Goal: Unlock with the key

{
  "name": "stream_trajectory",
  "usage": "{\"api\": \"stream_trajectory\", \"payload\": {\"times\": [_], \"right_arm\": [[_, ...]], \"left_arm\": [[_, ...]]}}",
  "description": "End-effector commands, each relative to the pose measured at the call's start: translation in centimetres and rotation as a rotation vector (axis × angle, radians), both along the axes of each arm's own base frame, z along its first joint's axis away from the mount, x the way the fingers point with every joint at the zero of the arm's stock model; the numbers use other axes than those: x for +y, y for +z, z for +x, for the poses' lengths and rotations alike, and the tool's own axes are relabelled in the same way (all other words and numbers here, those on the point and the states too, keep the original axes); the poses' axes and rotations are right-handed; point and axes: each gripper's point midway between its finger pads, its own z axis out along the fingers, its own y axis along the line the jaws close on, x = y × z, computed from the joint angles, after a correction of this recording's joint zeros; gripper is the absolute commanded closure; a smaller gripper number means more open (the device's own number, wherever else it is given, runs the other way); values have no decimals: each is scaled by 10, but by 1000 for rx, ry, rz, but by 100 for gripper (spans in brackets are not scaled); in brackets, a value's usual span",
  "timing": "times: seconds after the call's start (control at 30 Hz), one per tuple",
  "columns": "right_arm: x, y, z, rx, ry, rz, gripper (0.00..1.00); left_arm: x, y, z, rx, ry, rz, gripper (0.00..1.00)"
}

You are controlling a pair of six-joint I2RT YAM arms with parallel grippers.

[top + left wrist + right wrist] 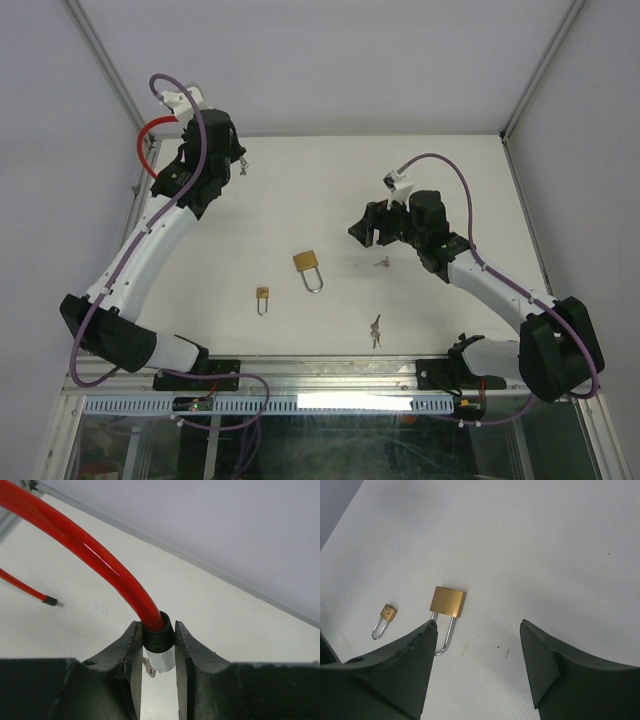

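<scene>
My left gripper (233,160) (157,626) is at the far left of the table, shut on the black and silver end piece (160,647) of a red cable lock (152,140) (85,547). A small key (148,666) shows beside that silver end. My right gripper (363,232) (477,622) hangs open over the middle of the table with nothing between its fingers. A large brass padlock (308,265) (447,601) lies left of it, shackle toward the near edge. A single key (381,263) lies just below the right gripper in the top view.
A small brass padlock (262,296) (388,612) lies left of the large one. A bunch of keys (375,330) rests near the front edge. Metal frame posts and walls bound the table at the back and sides.
</scene>
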Motion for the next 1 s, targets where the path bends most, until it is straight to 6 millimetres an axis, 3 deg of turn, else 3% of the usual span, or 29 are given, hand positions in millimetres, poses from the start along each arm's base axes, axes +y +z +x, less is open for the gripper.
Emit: {"api": "stream_trajectory", "payload": {"times": [0.0, 0.1, 0.17, 0.33, 0.47, 0.73, 0.97], "right_arm": [[-2, 16, 3, -64, -16, 13, 30], [-4, 13, 2, -64, -20, 6, 30], [-5, 11, 1, -62, -24, 6, 30], [-5, 6, 0, -47, -27, 10, 30], [-8, 4, -1, -43, -39, 1, 30], [-16, -6, -5, -25, -64, -26, 29], [-17, -13, -9, -6, -66, -27, 29]], "left_arm": [[25, -13, -7, 196, 42, 234, 100], [22, -39, -7, 329, 21, 310, 100], [12, -68, -4, 412, -37, 328, 100], [-24, -126, 3, 539, -139, 347, 100], [-62, -160, 12, 578, -232, 308, 100], [-126, -211, 36, 609, -350, 157, 100], [-177, -237, 44, 610, -452, -2, 100]]}}
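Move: The large padlock, just beyond which the red cable lock's cylinder and keys are being carried, lies some 10 cm back, 14 cm right and 31 cm below the left hand. The small padlock lies about 20 cm back and 3 cm right of that hand, and the loose key some 10 cm back and 33 cm right, both also on the table. From the right hand the large padlock is level, 13 cm left and 16 cm lower. The cable lock's cylinder, with the keys in it, is still pinched in the left hand, which sweeps it down about 26 cm and 12 cm to the right, to low over the open table just beyond the large padlock. On the way the fingers tip steeply down, some 45 degrees, and turn clockwise about 20. The empty, open right hand sinks some 3 cm, easing back and right. ##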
